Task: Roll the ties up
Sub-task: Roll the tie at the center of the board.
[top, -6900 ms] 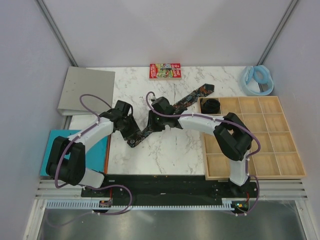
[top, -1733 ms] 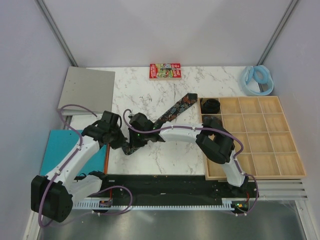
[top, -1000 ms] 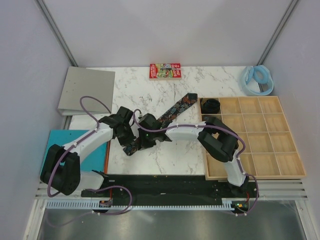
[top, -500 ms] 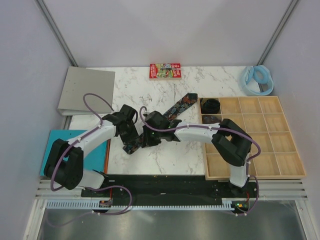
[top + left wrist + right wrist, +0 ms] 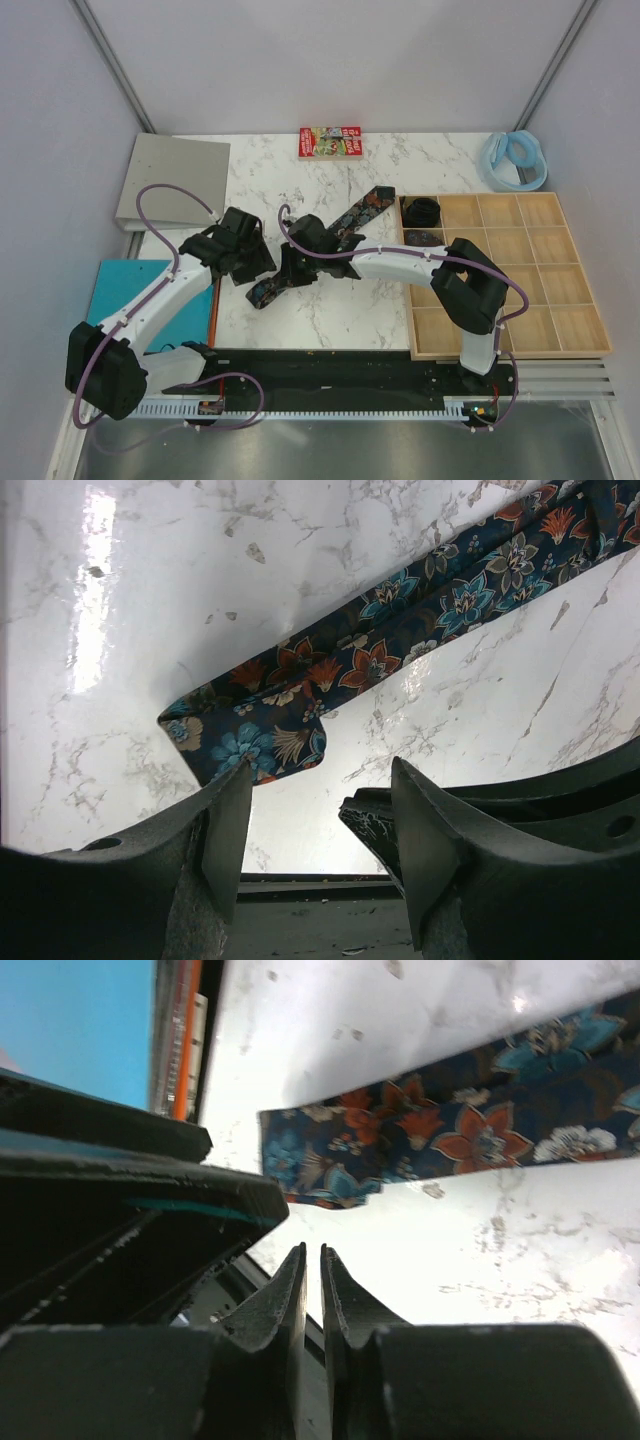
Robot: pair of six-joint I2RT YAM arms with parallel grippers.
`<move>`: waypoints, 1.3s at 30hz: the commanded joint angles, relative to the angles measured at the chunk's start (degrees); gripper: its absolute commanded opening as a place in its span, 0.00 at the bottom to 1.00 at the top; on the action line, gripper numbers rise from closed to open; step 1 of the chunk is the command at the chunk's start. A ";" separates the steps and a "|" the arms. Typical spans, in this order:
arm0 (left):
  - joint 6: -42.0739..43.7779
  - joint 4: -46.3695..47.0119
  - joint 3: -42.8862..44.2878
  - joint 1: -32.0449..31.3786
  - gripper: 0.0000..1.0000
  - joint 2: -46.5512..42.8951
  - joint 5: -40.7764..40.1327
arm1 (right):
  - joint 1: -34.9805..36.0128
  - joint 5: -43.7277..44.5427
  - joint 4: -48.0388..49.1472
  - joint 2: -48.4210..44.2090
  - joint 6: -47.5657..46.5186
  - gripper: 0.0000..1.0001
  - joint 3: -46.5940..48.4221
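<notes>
One of the ties (image 5: 360, 212), dark with a floral print, lies flat as a diagonal strip on the marble. Its narrow end (image 5: 250, 735) is just past my left gripper (image 5: 320, 770), which is open and holds nothing. From above, the left gripper (image 5: 257, 268) sits just behind that end. My right gripper (image 5: 311, 1250) is shut and empty, hovering near the same end of the tie (image 5: 450, 1140). In the top view the right gripper (image 5: 286, 276) is over the strip. A rolled tie (image 5: 422, 211) sits in the wooden tray's far-left compartment.
The wooden compartment tray (image 5: 540, 290) fills the right side. A red printed box (image 5: 329, 141) lies at the back, a pale blue ring (image 5: 514, 160) at the back right. A grey board (image 5: 172, 180) and a teal mat (image 5: 120, 300) lie on the left.
The left gripper has opened wider and risen, drawing back a little to the left. The right gripper has shifted and closed.
</notes>
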 commanded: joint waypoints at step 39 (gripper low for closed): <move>-6.04 0.68 -17.47 5.56 0.59 -21.91 2.29 | -5.97 -8.58 2.32 14.40 -1.33 0.16 10.70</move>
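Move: The tie's folded end lies about 3 cm back from the left hand, level with it sideways and 6 cm below. From the right hand it is roughly 4 cm left, 2 cm ahead and 6 cm down. The tie's far end lies some 16 cm ahead and 16 cm right of the right hand. The blue folder sits about 24 cm left of the left hand and 6 cm back. Left hand, open, draws about 7 cm back-left; nearly shut right hand rises, then sinks forward over the fold. ##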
